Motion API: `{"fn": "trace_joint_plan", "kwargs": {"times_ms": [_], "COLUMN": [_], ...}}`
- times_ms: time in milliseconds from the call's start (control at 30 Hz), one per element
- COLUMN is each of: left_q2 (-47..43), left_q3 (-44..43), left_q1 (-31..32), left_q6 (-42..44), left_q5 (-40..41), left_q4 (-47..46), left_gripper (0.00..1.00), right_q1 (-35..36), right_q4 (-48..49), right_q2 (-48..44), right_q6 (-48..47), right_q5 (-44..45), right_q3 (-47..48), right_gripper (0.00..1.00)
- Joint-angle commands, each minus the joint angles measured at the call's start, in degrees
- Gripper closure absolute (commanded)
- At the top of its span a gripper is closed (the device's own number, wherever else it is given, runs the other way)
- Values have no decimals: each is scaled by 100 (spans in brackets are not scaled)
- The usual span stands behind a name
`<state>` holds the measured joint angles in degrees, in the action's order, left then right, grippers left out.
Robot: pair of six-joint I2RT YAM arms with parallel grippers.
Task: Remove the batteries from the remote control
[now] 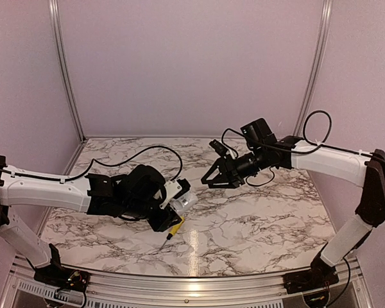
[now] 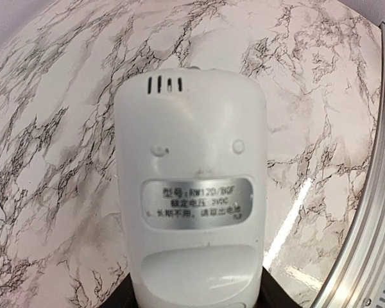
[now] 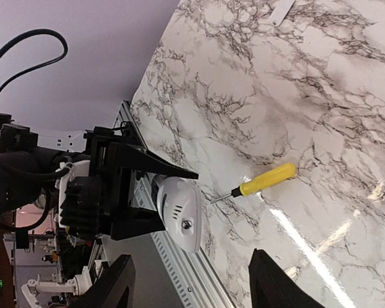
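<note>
My left gripper [image 1: 174, 206] is shut on the remote control [image 1: 181, 192], a white plastic body held just above the marble table. In the left wrist view the remote control [image 2: 192, 192] fills the middle, back side up, with slots near its top and a silver label, and a black finger presses each lower side. My right gripper [image 1: 212, 179] hangs open and empty above the table's middle, a little right of the remote. Its view shows the remote's [image 3: 179, 215] rounded end sticking out of the left gripper. The batteries are hidden.
A yellow-handled screwdriver [image 1: 174, 228] lies on the table [image 1: 256, 218] just in front of the left gripper, also the screwdriver [image 3: 266, 179] in the right wrist view. A small white piece [image 3: 283, 11] lies farther off on the marble. The aluminium frame rail [image 2: 366, 256] runs along the table's near edge.
</note>
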<state>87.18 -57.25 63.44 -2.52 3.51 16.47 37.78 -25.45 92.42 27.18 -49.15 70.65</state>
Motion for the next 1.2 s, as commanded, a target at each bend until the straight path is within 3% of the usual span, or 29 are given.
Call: {"fn": "trace_joint_plan", "kwargs": {"times_ms": [0,300,533,833,1167], "left_q2": [-343,-227,97,449,699], "left_q3": [264,61,-445,-605,-365], "left_q1": [-3,-22,-271,-712,-1025], "left_q6": [-964,-2934,-4526,-6478,-8650], "left_q5": [380,1389,1965,1993,1438], "left_q4": [-321,-92,762,1829,1772], "left_gripper": [70,69,70,79,82], "right_q1": [-403,-763,-763,-757,-762], "right_q4": [-136,-52,93,-33,-13], "right_q2": [-477,-1043,-1320,-1672,-1958], "right_q6": [141,698,1052,1260,1470], "right_q5": [798,1904,2194,2537,2657], "right_q3": [-303,-840,-1097,-1231,-1518], "right_gripper": [40,40,40,40,40]}}
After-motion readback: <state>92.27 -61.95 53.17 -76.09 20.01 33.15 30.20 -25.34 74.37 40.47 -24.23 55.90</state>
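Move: The left hand still grips the remote about 13 cm above the table. The white cover lies some 20 cm ahead of that hand, about 11 cm to its left, down on the tabletop. The yellow screwdriver is almost directly beneath the hand, about 12 cm down. From the empty right hand the cover lies roughly 16 cm ahead, 27 cm to its left and 20 cm below. Forward and to its left the left arm carries the remote towards the white cover, about 13 cm in all, rising slightly at first and then sinking to finish some 3 cm lower, while the wrist swings counter-clockwise by roughly 75 degrees and tips down; its grip stays closed on the remote. The empty right hand backs off to its right, first also forward, turning clockwise, fingers staying open. ##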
